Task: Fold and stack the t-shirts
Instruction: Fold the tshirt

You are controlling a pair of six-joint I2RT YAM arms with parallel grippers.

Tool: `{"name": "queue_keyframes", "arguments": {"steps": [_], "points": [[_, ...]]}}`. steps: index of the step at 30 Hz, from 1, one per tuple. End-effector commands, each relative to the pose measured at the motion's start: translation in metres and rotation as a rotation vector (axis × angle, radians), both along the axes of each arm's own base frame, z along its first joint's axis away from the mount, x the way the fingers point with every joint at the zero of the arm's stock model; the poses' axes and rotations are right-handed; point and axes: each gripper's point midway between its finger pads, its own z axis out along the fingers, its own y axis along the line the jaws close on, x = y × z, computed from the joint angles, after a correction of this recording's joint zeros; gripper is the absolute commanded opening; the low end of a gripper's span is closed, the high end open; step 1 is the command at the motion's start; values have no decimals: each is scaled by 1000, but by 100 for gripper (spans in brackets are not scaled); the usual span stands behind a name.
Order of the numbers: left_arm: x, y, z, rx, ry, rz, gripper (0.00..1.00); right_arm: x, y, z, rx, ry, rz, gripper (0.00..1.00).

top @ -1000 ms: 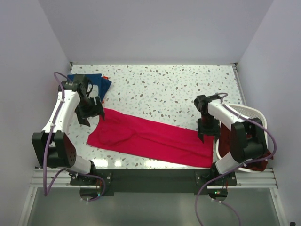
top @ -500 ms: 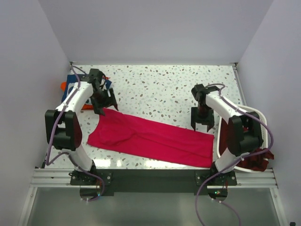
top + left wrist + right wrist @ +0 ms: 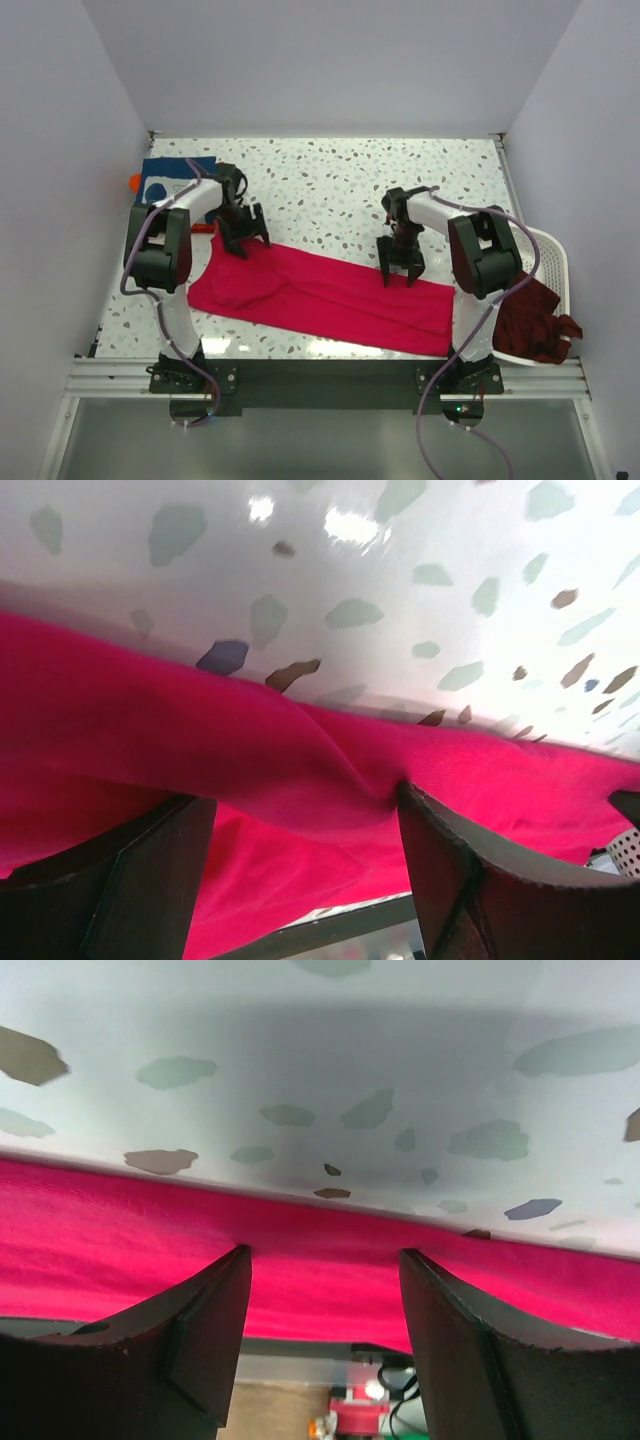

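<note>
A crimson-pink t-shirt (image 3: 320, 298) lies folded into a long strip across the near half of the table. My left gripper (image 3: 246, 238) is open at the strip's far left corner, and a raised fold of the crimson-pink shirt (image 3: 300, 750) sits between its fingertips (image 3: 440, 830). My right gripper (image 3: 400, 272) is open over the far edge of the strip toward its right end, its fingertips (image 3: 225, 1280) resting on the crimson-pink cloth (image 3: 320, 1270). A navy t-shirt (image 3: 168, 176) lies at the back left with an orange one (image 3: 135, 182) peeking out beside it. A dark maroon t-shirt hangs from the basket.
A white laundry basket (image 3: 548, 262) stands at the table's right edge beside my right arm. The speckled tabletop (image 3: 340, 180) stretches behind the strip. White walls close in the back and both sides. A dark rail (image 3: 320, 372) runs along the near edge.
My left gripper swung right from the back-left corner onto the shirt's far left edge. My right gripper slid left along the far edge and its jaws spread wider.
</note>
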Motion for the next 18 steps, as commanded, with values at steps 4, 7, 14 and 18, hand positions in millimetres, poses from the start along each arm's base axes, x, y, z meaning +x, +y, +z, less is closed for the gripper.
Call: {"name": "queue_keyframes", "arguments": {"steps": [4,7,14,18], "points": [[42,-10,-8,-11,-102,-40,77,15,3,-19,-12,4,-30,63],[61,-13,-12,-10,-135,-54,77,23,-4,-26,-62,5,-76,63],[129,-38,-8,-50,-267,-103,77,59,-28,-26,-131,-38,-149,64],[175,-57,0,-80,-365,-133,79,89,-32,-22,-108,-68,-171,65]]}}
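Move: The red t-shirt lies spread as a long band under both hands, its middle about 13 cm back and 15 cm to the right of the left hand, a centimetre or so below. The folded stack sits roughly 15 cm ahead and 14 cm to the left of that hand. From the right hand the t-shirt's middle is some 16 cm left and 5 cm back, and the basket about 26 cm right and 2 cm back. Keep the left gripper open and down on the t-shirt near its far edge, and slide it forward about 13 cm and a little right, slowly first, then faster, letting the fingertips swing some 10 degrees forward. Press the open right gripper down about 1 cm on the cloth, then drag it forward some 3–4 cm and slightly right, twisting it about 10 degrees clockwise. ##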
